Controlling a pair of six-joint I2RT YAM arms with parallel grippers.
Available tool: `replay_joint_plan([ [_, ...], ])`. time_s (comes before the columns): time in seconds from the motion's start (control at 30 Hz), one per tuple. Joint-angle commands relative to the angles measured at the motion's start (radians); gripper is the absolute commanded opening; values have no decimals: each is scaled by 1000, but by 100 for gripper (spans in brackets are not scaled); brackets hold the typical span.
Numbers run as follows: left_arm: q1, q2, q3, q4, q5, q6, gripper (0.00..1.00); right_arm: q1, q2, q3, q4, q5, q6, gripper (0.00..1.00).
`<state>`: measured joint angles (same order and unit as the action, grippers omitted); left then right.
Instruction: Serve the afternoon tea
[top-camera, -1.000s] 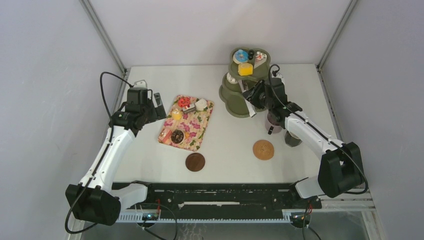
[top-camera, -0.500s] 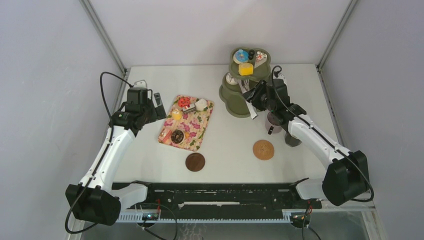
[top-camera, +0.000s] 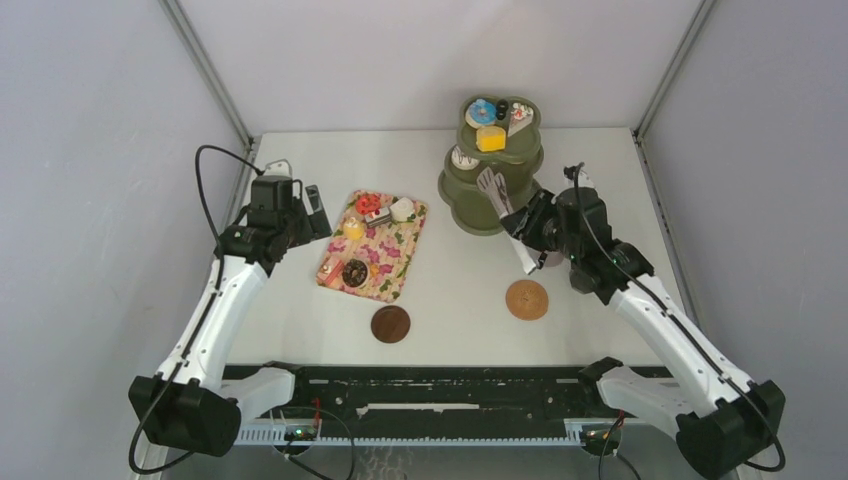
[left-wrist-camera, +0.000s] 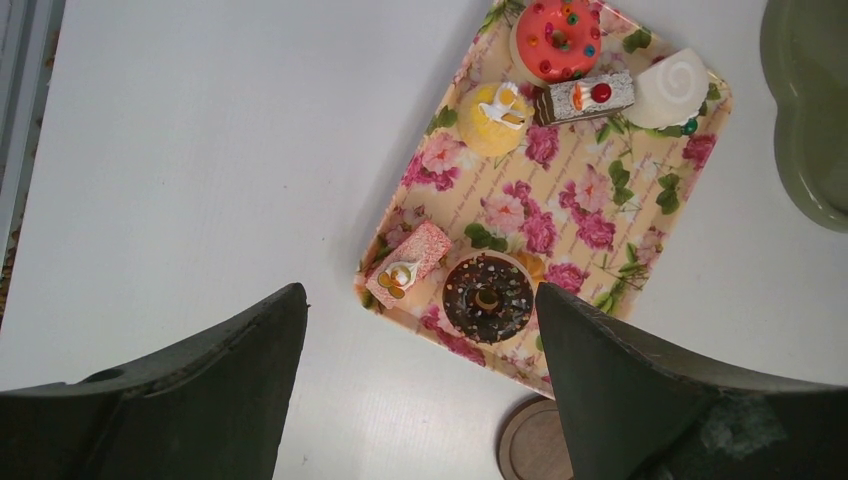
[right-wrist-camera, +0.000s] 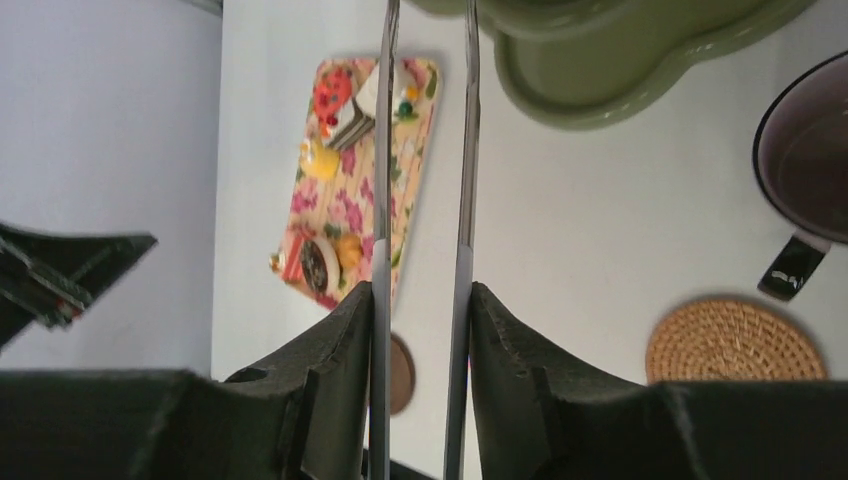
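Several toy pastries lie on the floral tray (top-camera: 385, 262), among them a red donut (left-wrist-camera: 558, 38), a chocolate donut (left-wrist-camera: 488, 298) and a pink cake slice (left-wrist-camera: 412, 262). On the top tier of the green stand (top-camera: 470, 205) sit a blue donut (top-camera: 481, 111), a yellow cube (top-camera: 490, 138) and a cake slice (top-camera: 519, 115). My right gripper (right-wrist-camera: 422, 290) holds the long thin tongs (right-wrist-camera: 467, 120) loosely, its fingers still apart, and the tips (top-camera: 490, 184) hang over the stand's lower tier with nothing between them. The mauve mug (right-wrist-camera: 812, 165) stands just right of the tongs. The other mug is mostly hidden behind my right arm. Left of the tray, my left gripper (left-wrist-camera: 420, 295) hovers open and empty.
A woven coaster (top-camera: 527, 299) lies near my right arm and a dark brown coaster (top-camera: 390, 324) lies just in front of the tray. Grey walls with metal posts close in the table on three sides.
My right arm has drawn back from the stand toward the near right, taking the tongs with it, and now partly covers the mauve mug in the top view. The left arm has not moved.
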<state>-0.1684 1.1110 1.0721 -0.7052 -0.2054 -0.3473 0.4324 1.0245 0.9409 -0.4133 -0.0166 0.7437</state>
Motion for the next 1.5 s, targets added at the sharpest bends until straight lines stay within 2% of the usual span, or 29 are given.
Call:
replay_joint_plan([
  [0.0, 7, -45, -6, 26, -1, 7, 89, 84, -81, -5, -92, -18, -92, 43],
  [0.2, 7, -41, -13, 27, 8, -2, 89, 351, -70, -14, -60, 111, -144, 44],
  [0.4, 6, -33, -2, 24, 14, -2, 89, 447, 131, 32, 41, 155, -128, 46],
  [0.67, 7, -31, -5, 23, 7, -1, 89, 387, 371, 145, 158, 169, -60, 47],
  [0.97, 8, -17, -3, 24, 1, 7, 89, 306, 563, 286, 195, 135, -47, 48],
  [1.47, 11, -16, -9, 27, -3, 11, 89, 288, 745, 417, 184, 87, -47, 48],
])
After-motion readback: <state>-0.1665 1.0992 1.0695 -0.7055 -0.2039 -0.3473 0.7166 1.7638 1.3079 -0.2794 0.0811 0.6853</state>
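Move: The white cream roll on the flowered tray, where the tongs are to go, lies about 16 cm ahead and 21 cm left of the right hand and some 20 cm below it. Beside it, the chocolate slice sits about 5 cm farther left, and the red donut 7 cm farther left and 2 cm farther out. The green cake stand is about 21 cm ahead of the right hand and 4 cm left. From the left hand the roll is roughly 15 cm ahead and 17 cm right. Keep the tongs gripped in the right hand and swing them clear of the green stand: draw back about 9 cm while sweeping left, turning counter-clockwise, then sink and reach forward again, still drifting left, towards the white cream roll. Finish about 16 cm left of the start and 11 cm lower, with the hand tipped more steeply down and the tong tips close over the roll. ##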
